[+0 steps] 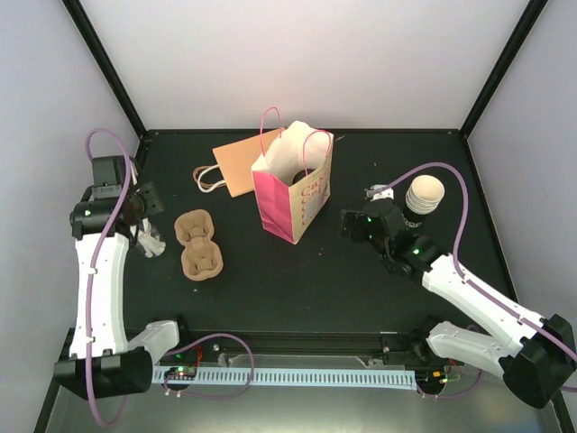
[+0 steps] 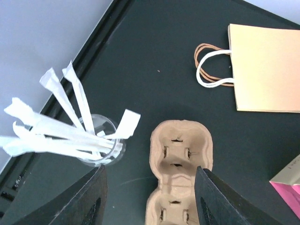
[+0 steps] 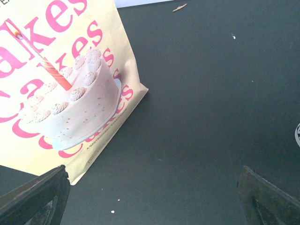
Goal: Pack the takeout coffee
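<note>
A stack of nested paper cups, cream-white with a dark lower part, stands at the right of the black table, just behind my right arm. My right gripper (image 1: 350, 222) (image 3: 152, 187) is wide open and empty, low over bare table between the cups and the upright pink and cream paper bag (image 1: 293, 188) (image 3: 61, 84). My left gripper (image 1: 142, 216) (image 2: 150, 169) hangs open at the far left, holding nothing. Below it, the brown pulp carrier (image 2: 180, 159) lies between its fingers.
A clear glass of white wrapped sticks (image 2: 96, 140) (image 1: 151, 242) stands left of the carrier (image 1: 198, 245). A flat tan bag with handles (image 1: 242, 162) (image 2: 265, 68) lies behind. White walls and black frame posts enclose the table on three sides.
</note>
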{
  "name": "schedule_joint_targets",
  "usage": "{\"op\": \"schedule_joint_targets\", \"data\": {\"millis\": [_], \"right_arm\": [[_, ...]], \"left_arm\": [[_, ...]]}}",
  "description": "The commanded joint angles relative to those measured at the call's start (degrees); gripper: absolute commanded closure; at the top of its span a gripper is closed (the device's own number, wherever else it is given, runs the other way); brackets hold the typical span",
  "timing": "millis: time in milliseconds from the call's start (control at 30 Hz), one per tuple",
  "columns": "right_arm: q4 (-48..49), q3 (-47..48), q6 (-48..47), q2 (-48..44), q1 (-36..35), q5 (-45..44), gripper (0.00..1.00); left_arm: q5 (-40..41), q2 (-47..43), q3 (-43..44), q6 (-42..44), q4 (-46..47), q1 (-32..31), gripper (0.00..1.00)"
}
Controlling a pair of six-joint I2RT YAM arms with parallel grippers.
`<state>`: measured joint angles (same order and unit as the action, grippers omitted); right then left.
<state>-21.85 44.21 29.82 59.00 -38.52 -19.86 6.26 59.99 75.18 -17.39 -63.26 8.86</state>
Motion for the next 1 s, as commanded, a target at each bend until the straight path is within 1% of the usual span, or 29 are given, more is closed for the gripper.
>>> {"op": "schedule_joint_targets", "data": {"millis": [0, 167, 267, 367, 467, 600, 667, 767, 900, 933, 967], "right_arm": [[1.4, -0.5, -0.7, -0.9, 0.4, 0.9, 0.0], [1.6, -0.5, -0.8, -0.5, 0.3, 1.1, 0.0], [1.9, -0.4, -0.8, 0.2, 0.3, 1.4, 0.0], [1.8, -0.3, -0.9, 1.0, 0.3, 1.7, 0.0], [2.0, -0.2, -0.9, 1.4, 0.3, 1.8, 0.0], [2.1, 0.0, -1.1, 1.6, 0.3, 1.8, 0.0], [2.0, 0.0, -1.2, 1.5, 0.3, 1.6, 0.0], [2.0, 0.0, -1.1, 1.9, 0.3, 1.6, 0.0], [2.1, 0.0, -1.1, 2.3, 0.3, 1.7, 0.0], [2.1, 0.0, -1.2, 2.4, 0.3, 1.7, 0.0], [2.1, 0.1, -1.2, 2.5, 0.3, 1.9, 0.0]], "left_arm": [[3.3, 1.6, -0.4, 4.3, 4.4, 0.4, 0.46], [8.0, 3.6, -3.1, 7.5, 7.7, 0.4, 0.44], [8.2, 5.2, -3.5, 9.7, 9.3, 0.4, 0.43], [8.7, 7.4, -3.1, 10.3, 9.4, 0.4, 0.44], [7.5, 9.5, -2.3, 10.0, 9.3, 0.4, 0.45], [6.7, 12.9, -1.2, 9.6, 8.7, 0.4, 0.49], [7.1, 15.1, -0.4, 9.2, 7.8, 0.3, 0.54], [8.6, 16.2, 0.2, 8.7, 7.0, 0.3, 0.67], [11.9, 16.0, 1.0, 8.0, 5.9, 0.3, 0.93], [12.7, 15.8, 1.3, 7.7, 5.5, 0.3, 0.96], [13.5, 15.6, 1.7, 7.4, 5.1, 0.3, 0.97]]}}
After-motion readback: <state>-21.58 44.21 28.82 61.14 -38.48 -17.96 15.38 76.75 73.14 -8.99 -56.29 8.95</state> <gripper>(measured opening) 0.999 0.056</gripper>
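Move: The straws stand in a clear cup roughly 5 cm ahead of the left hand and 4 cm to its left, their middle some 12 cm lower. The drink carrier lies about 4 cm ahead and 5 cm to its right, 25 cm down; the flat paper bag is some 28 cm ahead, 17 cm right and 27 cm down. From the right hand, the straws are about 46 cm left, 3 cm ahead and 4 cm lower. The left hand sinks about 7 cm, also forward and left, tipping down 15 degrees and shutting among the straws. ##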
